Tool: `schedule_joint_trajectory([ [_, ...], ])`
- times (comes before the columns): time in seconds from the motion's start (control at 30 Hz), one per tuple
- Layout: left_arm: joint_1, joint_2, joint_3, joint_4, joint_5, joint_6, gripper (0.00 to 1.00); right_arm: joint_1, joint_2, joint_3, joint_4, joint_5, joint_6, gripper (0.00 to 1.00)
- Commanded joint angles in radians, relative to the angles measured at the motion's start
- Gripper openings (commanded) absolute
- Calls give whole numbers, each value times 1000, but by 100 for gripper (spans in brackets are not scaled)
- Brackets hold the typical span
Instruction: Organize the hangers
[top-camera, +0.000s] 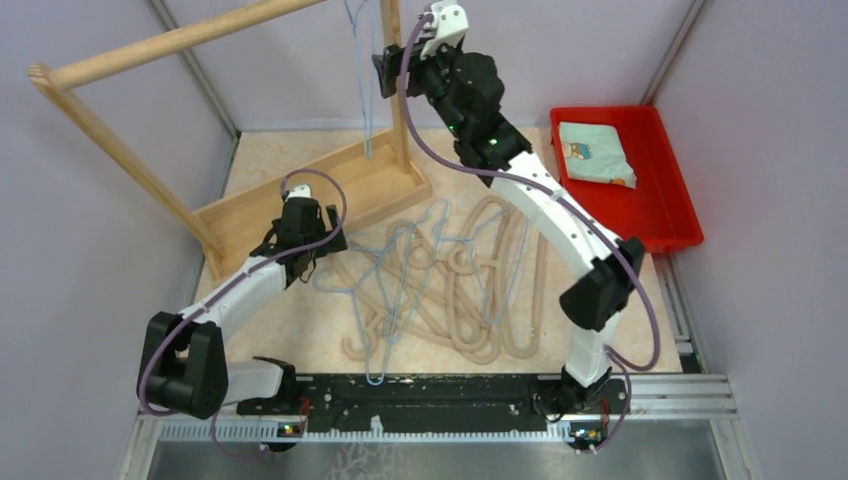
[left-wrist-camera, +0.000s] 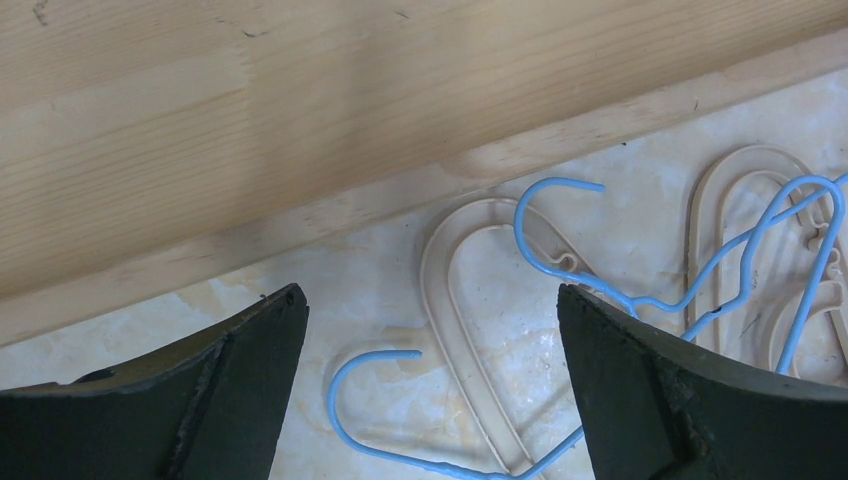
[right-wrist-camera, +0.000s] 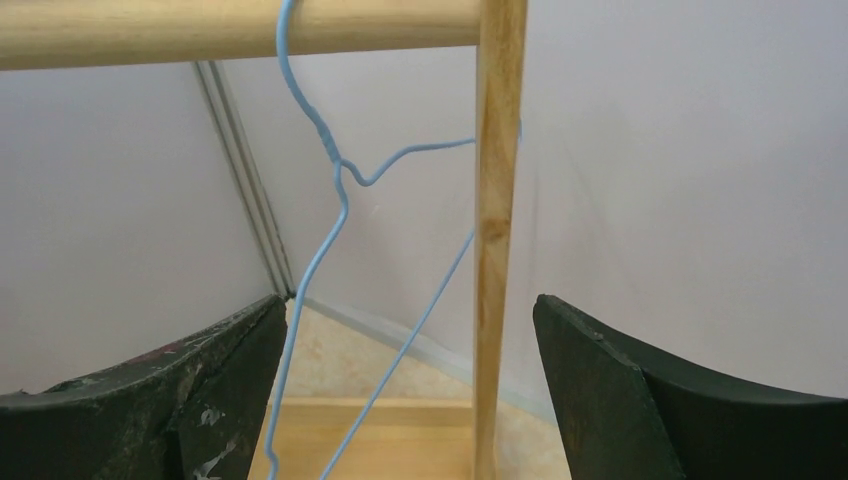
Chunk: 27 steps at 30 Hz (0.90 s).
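One light-blue wire hanger (top-camera: 362, 90) hangs by its hook on the wooden rail (right-wrist-camera: 150, 30), its twisted neck (right-wrist-camera: 322, 133) just below the bar. My right gripper (right-wrist-camera: 410, 300) is raised beside it (top-camera: 388, 72), jaws wide open. The wire's lower arms run loose beyond the open jaws. The other hangers (top-camera: 450, 280) lie tangled on the table, blue wire ones on top of (top-camera: 385, 275) and mixed with beige ones. My left gripper (left-wrist-camera: 430, 292) hovers open over a blue hook (left-wrist-camera: 334, 405) and a beige hanger (left-wrist-camera: 467, 375), holding nothing.
The rack's wooden base (left-wrist-camera: 300, 120) lies just beyond the left gripper (top-camera: 312, 252). Its upright post (right-wrist-camera: 497, 200) stands between the right jaws' view and the wall. A red tray (top-camera: 680, 200) holding a folded cloth (top-camera: 595, 152) sits at the right.
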Motion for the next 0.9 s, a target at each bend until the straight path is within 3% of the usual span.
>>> schedule_joint_trajectory([
  [0.0, 5, 29, 24, 51, 4, -7, 100, -3, -228, -143, 17, -20, -1, 93],
  [0.17, 6, 53, 33, 64, -1, -18, 100, -2, -437, -440, -164, 87, -2, 92],
  [0.43, 5, 88, 35, 70, 25, -53, 100, 4, -598, -858, -572, 97, 136, 73],
  [0.67, 5, 105, 46, 48, 41, -57, 100, 5, -581, -1071, -641, 24, 253, 63],
  [0.87, 5, 99, 44, 32, 48, -54, 100, 7, -606, -1234, -570, -47, 349, 59],
])
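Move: The right hand, empty and up beside the rack rail, heads for the right-hand blue hanger in the pile, about 18 cm back, 20 cm to its right and 49 cm below. Another blue hanger lies about 15 cm left of that one and 6 cm nearer the base. The hanger already hung is roughly 6 cm ahead, 6 cm left and 7 cm below the hand. From the left hand the target is about 27 cm right, 3 cm back and 9 cm down. Nothing is touched at the end: the right hand leaves the hung hanger behind, first drawing back and right nearly level, then plunging about 40 cm while carrying on back and right towards the right-hand blue hanger. Its wrist tips some 60 degrees, from slightly upward to steeply down, and the fingers narrow from wide open to a bit over half. The left hand, open, eases down about 2 cm. ##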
